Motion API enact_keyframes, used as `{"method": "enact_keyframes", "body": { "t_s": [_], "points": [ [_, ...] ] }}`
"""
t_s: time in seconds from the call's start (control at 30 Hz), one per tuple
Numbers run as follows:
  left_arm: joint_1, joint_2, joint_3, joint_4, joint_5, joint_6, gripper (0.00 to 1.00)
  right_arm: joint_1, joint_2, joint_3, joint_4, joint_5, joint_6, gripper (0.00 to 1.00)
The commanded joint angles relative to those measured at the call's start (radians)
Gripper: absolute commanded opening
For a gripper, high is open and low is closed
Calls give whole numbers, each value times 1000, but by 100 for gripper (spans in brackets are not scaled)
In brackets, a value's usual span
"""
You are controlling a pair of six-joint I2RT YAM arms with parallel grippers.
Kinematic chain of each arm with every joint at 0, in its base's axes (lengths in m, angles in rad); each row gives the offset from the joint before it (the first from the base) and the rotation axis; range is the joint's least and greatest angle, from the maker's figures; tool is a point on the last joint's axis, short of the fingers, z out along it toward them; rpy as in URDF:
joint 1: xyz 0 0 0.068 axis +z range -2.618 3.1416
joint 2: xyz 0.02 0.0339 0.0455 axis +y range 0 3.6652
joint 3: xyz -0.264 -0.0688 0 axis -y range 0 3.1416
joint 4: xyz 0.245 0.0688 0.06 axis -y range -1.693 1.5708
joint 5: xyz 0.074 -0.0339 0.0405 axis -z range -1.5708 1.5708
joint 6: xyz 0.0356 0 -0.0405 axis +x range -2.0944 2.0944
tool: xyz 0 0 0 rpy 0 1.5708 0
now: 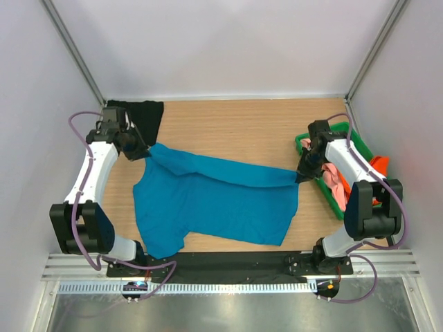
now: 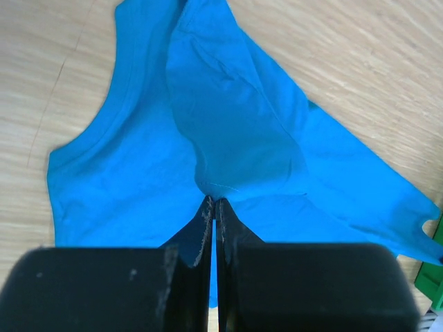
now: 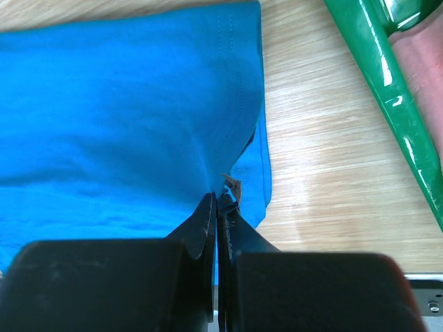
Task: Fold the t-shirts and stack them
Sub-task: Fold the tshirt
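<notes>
A teal-blue t-shirt [image 1: 214,200] lies spread over the middle of the wooden table, its far edge lifted into a fold that runs from left to right. My left gripper [image 1: 144,151] is shut on the shirt's far left corner; in the left wrist view the left gripper [image 2: 214,202] pinches the teal cloth [image 2: 228,124]. My right gripper [image 1: 303,174] is shut on the far right corner by the hem; the right wrist view shows the right gripper [image 3: 220,199] clamped on the teal cloth [image 3: 131,104]. A black t-shirt [image 1: 142,114] lies at the far left corner. Pink [image 1: 333,176] and orange [image 1: 379,164] t-shirts sit in the tray.
A green plastic tray [image 1: 302,141] stands at the right edge of the table, close beside my right arm; the tray's rim [image 3: 377,62] shows in the right wrist view. White walls enclose the table on three sides. Bare wood [image 1: 235,128] lies beyond the shirt.
</notes>
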Motion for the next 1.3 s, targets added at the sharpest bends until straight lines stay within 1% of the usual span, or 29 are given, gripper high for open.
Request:
{"method": "enact_keyframes", "body": {
  "t_s": [0.0,0.13,0.43,0.7,0.73,0.77,0.9,0.93,0.97,1.03,1.07,1.1,1.2,1.27],
  "points": [
    [8,-52,-16,-36,-2,-23,0,7,-42,-4,16,-11,-13,2],
    [8,-68,-59,-39,-19,-32,0,10,-48,-18,17,-5,-13,1],
    [13,-74,-104,-58,-61,-37,0,15,-48,-38,11,0,-27,1],
    [16,-57,-130,-73,-64,-37,0,36,-21,-64,16,17,-19,1],
    [18,-55,-134,-76,-64,-37,0,38,-24,-86,16,18,-13,1],
    [18,-58,-141,-82,-64,-36,4,41,-27,-99,17,17,-5,2],
    [51,-80,-176,-85,-39,-36,7,46,-57,-195,43,-25,19,5],
    [62,-83,-179,-88,-23,-34,8,46,-70,-213,45,-16,24,6],
    [82,-86,-180,-94,-19,-32,13,46,-73,-215,42,-5,22,13],
    [99,-94,-173,-119,-4,-25,29,46,-71,-178,34,13,13,26],
    [107,-98,-168,-128,-5,-23,47,46,-64,-154,25,35,6,35],
    [110,-114,-158,-124,2,-19,56,46,-47,-64,23,47,2,38],
    [110,-114,-127,-82,17,-28,57,46,30,53,34,47,15,41],
    [110,-71,-102,0,78,-31,55,46,109,98,48,46,31,41]
  ]
}}
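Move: Both hands hold up the t-shirt's edge. The left is to lay its end on the shirt about 8 cm back and 16 cm below; the black folded shirt lies some 13 cm ahead and 9 cm left of that hand. The right is to lay its corner about 8 cm straight back and 7 cm down; from it the green box's middle is some 20 cm to the right and 3 cm ahead, the shirt's near right corner about 25 cm back and 4 cm left. Both grippers, still pinching the t-shirt's edge, carry it back and down over the shirt's body, then open and let go, each having gone about 6 cm back and 5 cm down. The left steepens its fingers by some 10 degrees, drifts left as it opens wide and lifts slightly; the right starts slowly, drops late, then pulls forward and up off the cloth. ##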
